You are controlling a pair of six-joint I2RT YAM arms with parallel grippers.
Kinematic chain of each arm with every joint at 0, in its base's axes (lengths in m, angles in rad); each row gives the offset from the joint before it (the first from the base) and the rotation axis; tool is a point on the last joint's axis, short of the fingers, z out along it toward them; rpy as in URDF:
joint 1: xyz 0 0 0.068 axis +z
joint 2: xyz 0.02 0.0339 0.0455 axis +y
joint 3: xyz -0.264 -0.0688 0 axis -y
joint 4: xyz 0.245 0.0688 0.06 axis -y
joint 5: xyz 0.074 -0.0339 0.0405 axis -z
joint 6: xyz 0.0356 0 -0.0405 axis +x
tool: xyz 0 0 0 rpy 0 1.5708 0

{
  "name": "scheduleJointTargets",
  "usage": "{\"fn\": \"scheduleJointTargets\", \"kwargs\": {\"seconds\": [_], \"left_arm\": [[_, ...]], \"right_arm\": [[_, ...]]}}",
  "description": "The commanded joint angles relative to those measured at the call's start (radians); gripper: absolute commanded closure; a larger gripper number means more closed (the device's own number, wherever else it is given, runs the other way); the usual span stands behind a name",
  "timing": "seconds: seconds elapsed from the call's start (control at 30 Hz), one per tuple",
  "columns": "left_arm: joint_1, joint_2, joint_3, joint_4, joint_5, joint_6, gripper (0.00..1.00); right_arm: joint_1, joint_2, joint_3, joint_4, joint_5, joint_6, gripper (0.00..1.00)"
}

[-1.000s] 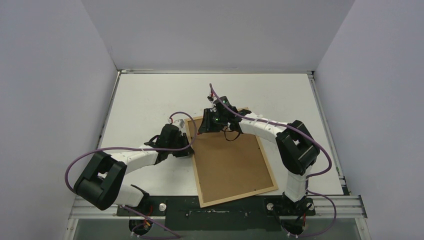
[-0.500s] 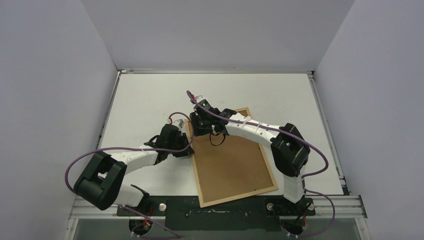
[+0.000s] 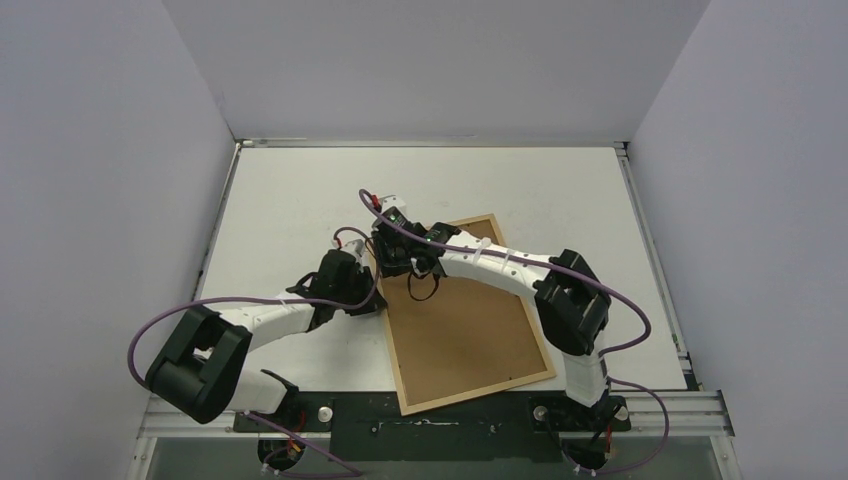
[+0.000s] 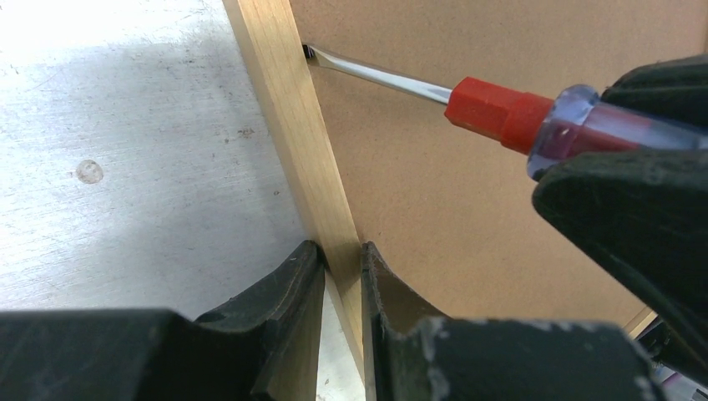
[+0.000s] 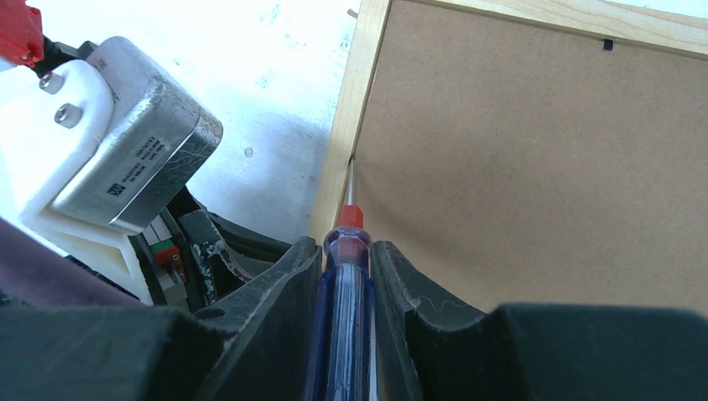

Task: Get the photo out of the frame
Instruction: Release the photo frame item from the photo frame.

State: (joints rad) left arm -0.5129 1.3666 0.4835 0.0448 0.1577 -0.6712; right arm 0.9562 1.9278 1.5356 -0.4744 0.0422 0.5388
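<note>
The frame [image 3: 480, 391] of light wood lies face down, its brown backing panel [image 3: 465, 320] up. The photo is hidden under that panel. My left gripper [image 3: 378, 300] is shut on the frame's left rail [image 4: 292, 125], one finger on each side [image 4: 341, 255]. My right gripper [image 3: 395, 262] is shut on a screwdriver [image 5: 344, 317] with a clear blue handle and a red collar. The screwdriver's blade tip [image 4: 311, 52] sits at the seam between the left rail [image 5: 346, 125] and the backing panel [image 5: 534, 167], just ahead of the left gripper.
A small black tab [image 5: 607, 44] sits on the frame's far rail. White tabletop [image 3: 290, 200] lies left of and behind the frame, with walls on three sides. The left wrist's grey housing [image 5: 125, 159] is close beside the right gripper [image 5: 346, 251].
My right arm has swung left along the frame's far end, carrying the screwdriver to the left rail. The left gripper has kept its hold and place.
</note>
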Motion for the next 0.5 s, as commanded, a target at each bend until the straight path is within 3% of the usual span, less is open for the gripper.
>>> {"fn": "scheduleJointTargets", "kwargs": {"seconds": [0.0,0.47], "left_arm": [[-0.009,0.002,-0.024,-0.073,0.009,0.039,1.00],[0.017,-0.109,-0.061,-0.095,-0.024,-0.075,1.00]], "right_arm": [[0.051,0.006,0.082,0.077,-0.084,0.036,1.00],[-0.233,-0.373,-0.252,0.138,-0.105,0.118,1.00]]}}
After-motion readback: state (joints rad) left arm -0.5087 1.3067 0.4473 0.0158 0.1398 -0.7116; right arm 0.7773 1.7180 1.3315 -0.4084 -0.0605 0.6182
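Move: The black clip on the frame's left bar, where the screwdriver tip is, lies about 6 cm ahead of the right hand, 6 cm to its left and 9 cm down. The frame's far-left corner is some 9 cm beyond that clip and 3 cm farther left; the far bar's nearest clip stands roughly 17 cm ahead of the right hand and 3 cm to its right. From the left hand, pinching the same bar, the left-bar clip lies about 9 cm ahead, 1 cm left, level. Rightward, after a brief pause and then speeding up, the right hand swings about 7 cm away from the left bar, rising and edging forward some 3 cm each, turning roughly 10 degrees clockwise. Its screwdriver, still gripped, comes free of the clip and ends out over the brown backing. The left hand keeps its pinch on the left bar, easing about 1 cm back and left. ##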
